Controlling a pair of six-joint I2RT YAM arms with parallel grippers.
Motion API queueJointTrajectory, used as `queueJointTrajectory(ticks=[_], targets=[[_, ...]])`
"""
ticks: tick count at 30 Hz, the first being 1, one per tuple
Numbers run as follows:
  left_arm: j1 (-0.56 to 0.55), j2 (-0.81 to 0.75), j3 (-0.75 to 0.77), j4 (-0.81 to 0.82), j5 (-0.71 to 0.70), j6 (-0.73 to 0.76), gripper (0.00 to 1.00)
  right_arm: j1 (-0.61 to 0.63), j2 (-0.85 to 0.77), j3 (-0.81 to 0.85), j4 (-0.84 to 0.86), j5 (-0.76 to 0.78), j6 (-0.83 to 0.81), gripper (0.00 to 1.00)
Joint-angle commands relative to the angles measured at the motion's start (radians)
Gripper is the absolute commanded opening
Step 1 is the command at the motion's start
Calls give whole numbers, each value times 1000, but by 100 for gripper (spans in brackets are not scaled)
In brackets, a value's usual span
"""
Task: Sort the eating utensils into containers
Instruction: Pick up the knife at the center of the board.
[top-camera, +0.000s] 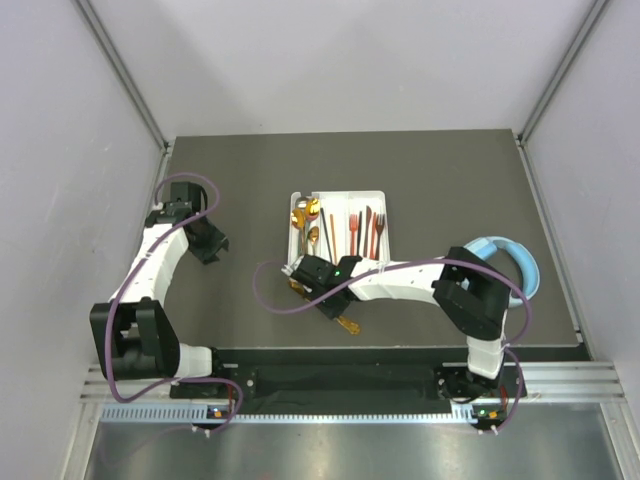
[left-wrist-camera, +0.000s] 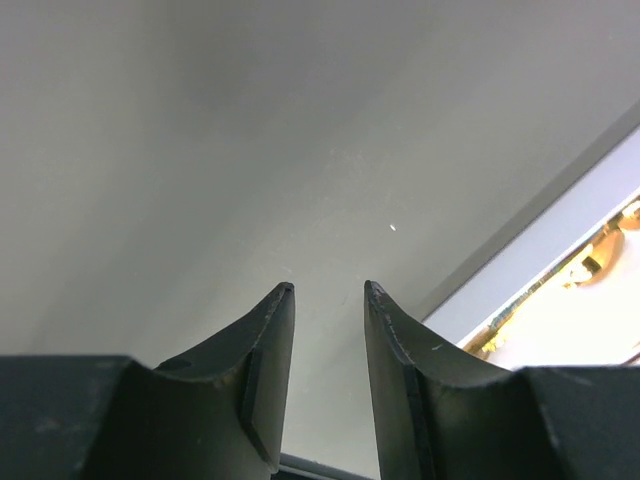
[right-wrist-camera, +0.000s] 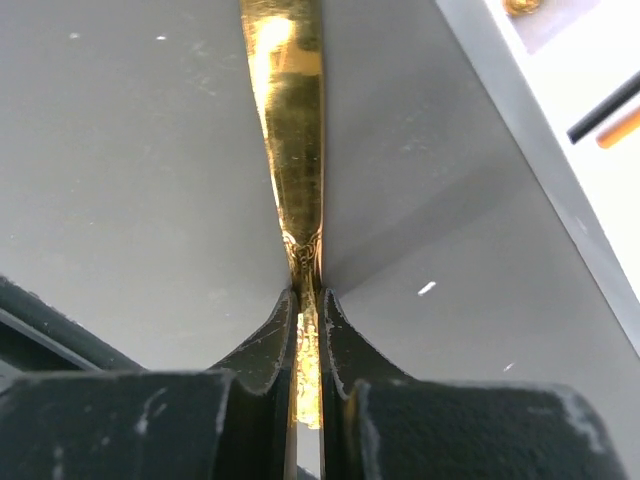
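Observation:
My right gripper (right-wrist-camera: 306, 300) is shut on the thin handle of a gold utensil (right-wrist-camera: 290, 150) that runs away from the fingers, low over the dark table. From above, this gripper (top-camera: 315, 283) sits just in front of the white tray's (top-camera: 378, 200) near left corner, and the gold utensil's end (top-camera: 348, 324) sticks out in front of it. Gold spoons (top-camera: 309, 212), black sticks and red and orange forks (top-camera: 367, 228) lie in the tray's long compartments. My left gripper (top-camera: 212, 243) hangs open over bare table left of the tray, with nothing between its fingers (left-wrist-camera: 275, 340).
Light-blue headphones (top-camera: 512, 262) lie at the right of the table beside my right arm. The tray's rim (left-wrist-camera: 560, 235) shows at the right edge of the left wrist view. A black stick (right-wrist-camera: 605, 105) lies in the tray corner in the right wrist view.

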Motion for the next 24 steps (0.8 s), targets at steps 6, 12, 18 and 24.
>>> queueJointTrajectory(ticks=[6, 12, 18, 24], targets=[[95, -30, 3, -3, -94, -22, 41, 62, 60, 107, -69, -136, -108, 0], [157, -16, 52, 1, -99, 4, 41, 59, 68, 182, -77, -112, -180, 0], [160, -13, 60, -2, -94, 4, 40, 11, 132, 314, -95, -112, -220, 0], [160, -15, 37, 12, -77, 1, 40, -35, 204, 425, -80, -73, -223, 0]])
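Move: The right fingers are already shut on the gold knife in front of the white tray, whose middle lies about 17 cm ahead and 3 cm to the right, roughly level in height. In the tray, the spoons are some 20 cm ahead and 4 cm left, the orange fork 16 cm ahead and 6 cm right. From the left hand the knife is about 12 cm back, 25 cm right and 10 cm below. Right hand carries the pinched knife about 7 cm left, back then forward, rising slightly; left hand shifts left. ##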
